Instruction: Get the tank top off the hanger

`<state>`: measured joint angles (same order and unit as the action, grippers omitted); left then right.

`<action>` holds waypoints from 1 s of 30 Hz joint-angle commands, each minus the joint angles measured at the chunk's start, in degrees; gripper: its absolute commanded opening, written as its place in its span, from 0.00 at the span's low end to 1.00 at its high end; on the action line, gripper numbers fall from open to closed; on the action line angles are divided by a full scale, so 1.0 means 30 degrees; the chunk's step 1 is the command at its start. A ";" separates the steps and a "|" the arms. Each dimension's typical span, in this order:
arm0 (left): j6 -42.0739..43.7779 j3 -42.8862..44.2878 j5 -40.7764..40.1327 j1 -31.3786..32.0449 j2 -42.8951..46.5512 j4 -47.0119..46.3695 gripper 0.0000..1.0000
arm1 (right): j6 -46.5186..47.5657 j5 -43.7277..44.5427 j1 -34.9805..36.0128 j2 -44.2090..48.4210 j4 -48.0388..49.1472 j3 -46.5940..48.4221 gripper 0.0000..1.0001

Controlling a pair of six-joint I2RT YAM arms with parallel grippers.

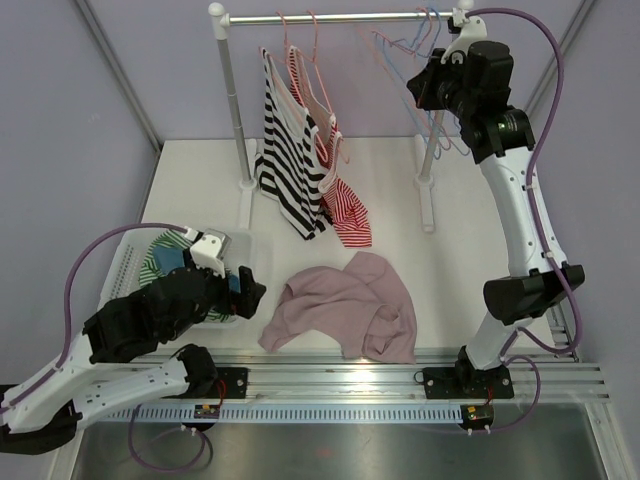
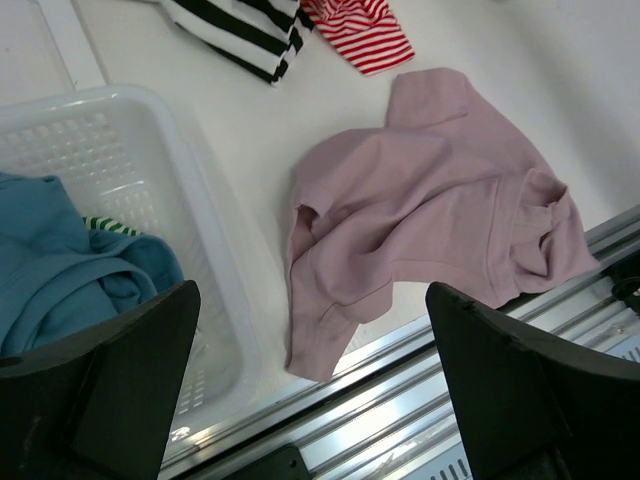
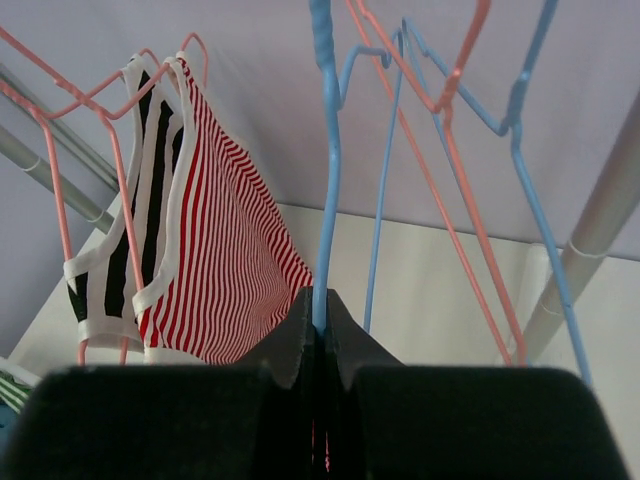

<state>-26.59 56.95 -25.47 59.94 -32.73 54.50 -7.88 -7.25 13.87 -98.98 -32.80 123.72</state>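
A pink tank top lies crumpled on the white table, off any hanger. My left gripper hovers just left of it, wide open, with nothing between its fingers. Up at the rail, my right gripper is shut on the wire of a bare blue hanger. Other bare blue and pink hangers hang beside it.
A black-and-white striped top and a red-striped top hang on pink hangers from the rail. A white basket holding a blue garment stands at the left. Rack posts stand behind.
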 commanded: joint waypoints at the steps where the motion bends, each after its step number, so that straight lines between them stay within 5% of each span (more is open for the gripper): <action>1: 0.0219 -0.0905 -0.0711 0.0029 0.0859 -0.0645 0.99 | -0.0478 -0.1451 -0.0052 -0.0899 0.0239 0.1882 0.00; 19: 0.0103 -0.1463 -0.0737 0.0029 0.1769 -0.1145 0.99 | -0.2031 -0.4141 -0.0872 -0.3714 0.1938 0.3173 0.00; 30: 0.0133 -0.1522 -0.0591 0.0029 0.1623 -0.1262 0.99 | -0.2735 -0.5026 -0.0990 0.0442 0.6507 -0.3503 0.00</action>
<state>-26.39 52.84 -26.20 59.94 -27.73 53.91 -15.11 -20.71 10.87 -103.42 -20.10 115.57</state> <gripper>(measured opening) 0.987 0.033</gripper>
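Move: The right hand, gripping the empty blue hanger with its hook upward, has the hook's place on the rack rod about 10 cm ahead, 1 cm left and some 9 cm above. The empty pink hanger is roughly 9 cm ahead, 3 cm to this hand's right and 3 cm up; the red-striped tank top hangs some 7 cm ahead, 15 cm left and 8 cm lower. From the left hand the rod place is about 42 cm ahead, 28 cm right and 30 cm up. Forward and left first, the right hand carries the blue hanger towards the rod, about 5 cm ahead and 2.5 cm sideways, clear to the left of the empty pink hanger. It then sinks, ending nearly 5 cm lower and easing back a little, to set the hook over the rod. The wrist turns some 10 degrees counter-clockwise, its left side rising; the shut fingers keep their grip. ##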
